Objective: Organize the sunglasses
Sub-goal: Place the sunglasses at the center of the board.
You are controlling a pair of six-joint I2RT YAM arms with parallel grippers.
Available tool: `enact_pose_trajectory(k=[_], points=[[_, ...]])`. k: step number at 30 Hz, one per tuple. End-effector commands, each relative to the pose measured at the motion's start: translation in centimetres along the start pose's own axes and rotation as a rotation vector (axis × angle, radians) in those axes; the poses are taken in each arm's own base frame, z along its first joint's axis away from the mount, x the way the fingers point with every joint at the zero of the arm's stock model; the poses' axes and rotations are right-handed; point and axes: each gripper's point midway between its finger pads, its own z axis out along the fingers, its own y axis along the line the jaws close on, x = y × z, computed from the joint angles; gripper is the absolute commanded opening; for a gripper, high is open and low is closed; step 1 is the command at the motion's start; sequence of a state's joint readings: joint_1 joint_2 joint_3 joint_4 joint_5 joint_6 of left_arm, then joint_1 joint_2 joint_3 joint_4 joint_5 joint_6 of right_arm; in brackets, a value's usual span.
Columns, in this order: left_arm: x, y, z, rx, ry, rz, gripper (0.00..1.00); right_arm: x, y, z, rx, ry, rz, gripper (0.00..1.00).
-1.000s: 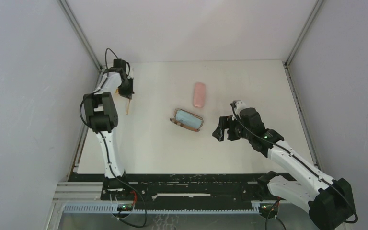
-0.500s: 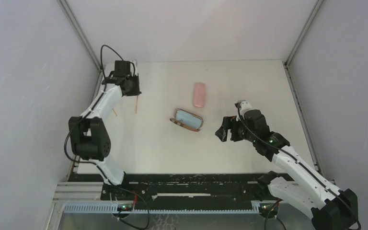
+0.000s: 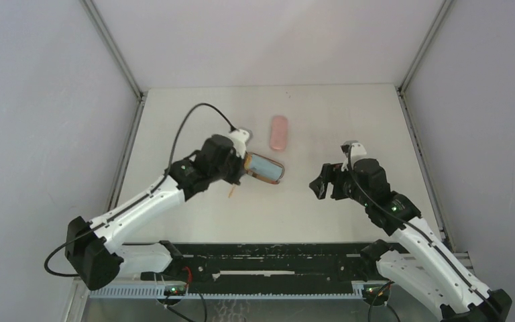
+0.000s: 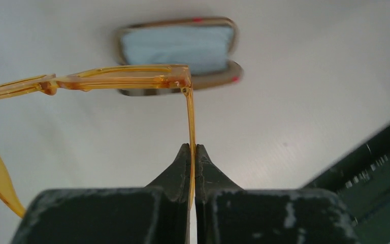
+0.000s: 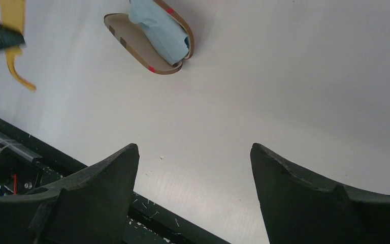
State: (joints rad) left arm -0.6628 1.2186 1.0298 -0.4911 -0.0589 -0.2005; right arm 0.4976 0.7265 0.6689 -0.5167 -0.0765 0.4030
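The sunglasses [image 4: 127, 79] have a thin translucent orange frame and hang from my left gripper [image 4: 193, 148], which is shut on one of their arms. In the top view the left gripper [image 3: 240, 166] sits just left of an open brown case [image 3: 263, 178], with an orange arm tip [image 3: 231, 193] dangling below it. A light-blue cloth [image 4: 177, 44] lies in the case [image 4: 226, 77]. My right gripper [image 3: 320, 186] hovers open to the right of the case with nothing between its fingers. Its wrist view shows the case [image 5: 127, 39] and the orange sunglasses [image 5: 16, 68] ahead.
A closed pink case [image 3: 279, 132] lies behind the open one. The black rail [image 5: 147, 216] of the near table edge is well away from the right gripper. Grey walls enclose the table on the left, back and right.
The left arm swung from the far left corner to the table's middle, carrying the orange sunglasses up to the open case. The right gripper drifted slightly right, still open.
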Motion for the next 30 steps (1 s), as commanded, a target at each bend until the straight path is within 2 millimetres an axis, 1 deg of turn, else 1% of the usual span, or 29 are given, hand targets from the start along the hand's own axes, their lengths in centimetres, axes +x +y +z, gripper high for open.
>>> enact_pose_trajectory(k=[1,4,5,7,10,11,13,16,19,21,23,25,28,30], points=[[2.8,-6.9,-1.7,0.186,0.001,0.125,0.00,-3.0,-0.4,-2.5,0.055,-0.125,0.009,0.80],[5.2,-12.0,-2.6,0.345,0.021,0.226,0.00,-3.7,-0.4,-3.9,0.059,-0.181,0.034,0.80],[6.1,-13.3,-2.9,0.385,0.035,0.266,0.00,-3.8,-0.4,-4.2,0.057,-0.190,0.041,0.79],[8.0,-15.3,-3.3,0.457,0.070,0.345,0.00,-3.9,-0.3,-4.9,0.052,-0.204,0.057,0.79],[10.7,-17.4,-3.2,0.543,0.149,0.448,0.00,-3.6,-0.5,-5.5,0.063,-0.207,0.074,0.79],[11.6,-17.8,-3.0,0.560,0.184,0.484,0.00,-3.5,-0.6,-5.7,0.068,-0.210,0.077,0.79],[12.5,-18.3,-2.3,0.565,0.217,0.551,0.00,-3.3,-1.0,-6.0,0.085,-0.209,0.084,0.79],[12.5,-18.7,-1.0,0.542,0.269,0.619,0.00,-2.5,-1.5,-6.1,0.109,-0.188,0.100,0.79],[12.3,-19.2,0.4,0.535,0.278,0.682,0.00,-1.2,-2.5,-6.2,0.161,-0.161,0.160,0.78],[12.2,-19.1,1.4,0.521,0.278,0.729,0.00,-0.2,-3.2,-6.1,0.191,-0.151,0.214,0.78],[12.5,-19.0,2.3,0.513,0.296,0.771,0.00,0.6,-3.3,-6.0,0.181,-0.151,0.252,0.78],[13.1,-19.2,3.1,0.528,0.326,0.804,0.00,0.8,-3.2,-6.2,0.169,-0.168,0.281,0.77],[13.9,-20.1,3.7,0.576,0.364,0.828,0.01,0.6,-3.5,-6.7,0.178,-0.203,0.306,0.77],[14.5,-20.3,4.1,0.592,0.383,0.837,0.02,0.4,-3.7,-7.0,0.186,-0.224,0.316,0.77]])
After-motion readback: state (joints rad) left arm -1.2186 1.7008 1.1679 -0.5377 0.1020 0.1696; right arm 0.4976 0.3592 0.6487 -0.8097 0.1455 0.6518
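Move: The orange sunglasses already hang from the left fingers by one temple. The bare board just on the near side of the open brown case, where they are headed, lies about 10 cm back, 16 cm to the right and 16 cm below. From the left hand the brown case is some 8 cm ahead and 7 cm right, the pink case 21 cm ahead and 13 cm right. From the right hand that spot is around 9 cm left, 3 cm back and 15 cm down. Back and to the right the left hand sweeps quickly, roughly 20 cm to the near side of the open case. It then brakes and sinks towards the board, down about 12 cm in all. It swings some 55 degrees clockwise and rolls its left side up, fingers still pinching the temple. The empty right hand withdraws right and back about 7 cm, rising, then dipping. ##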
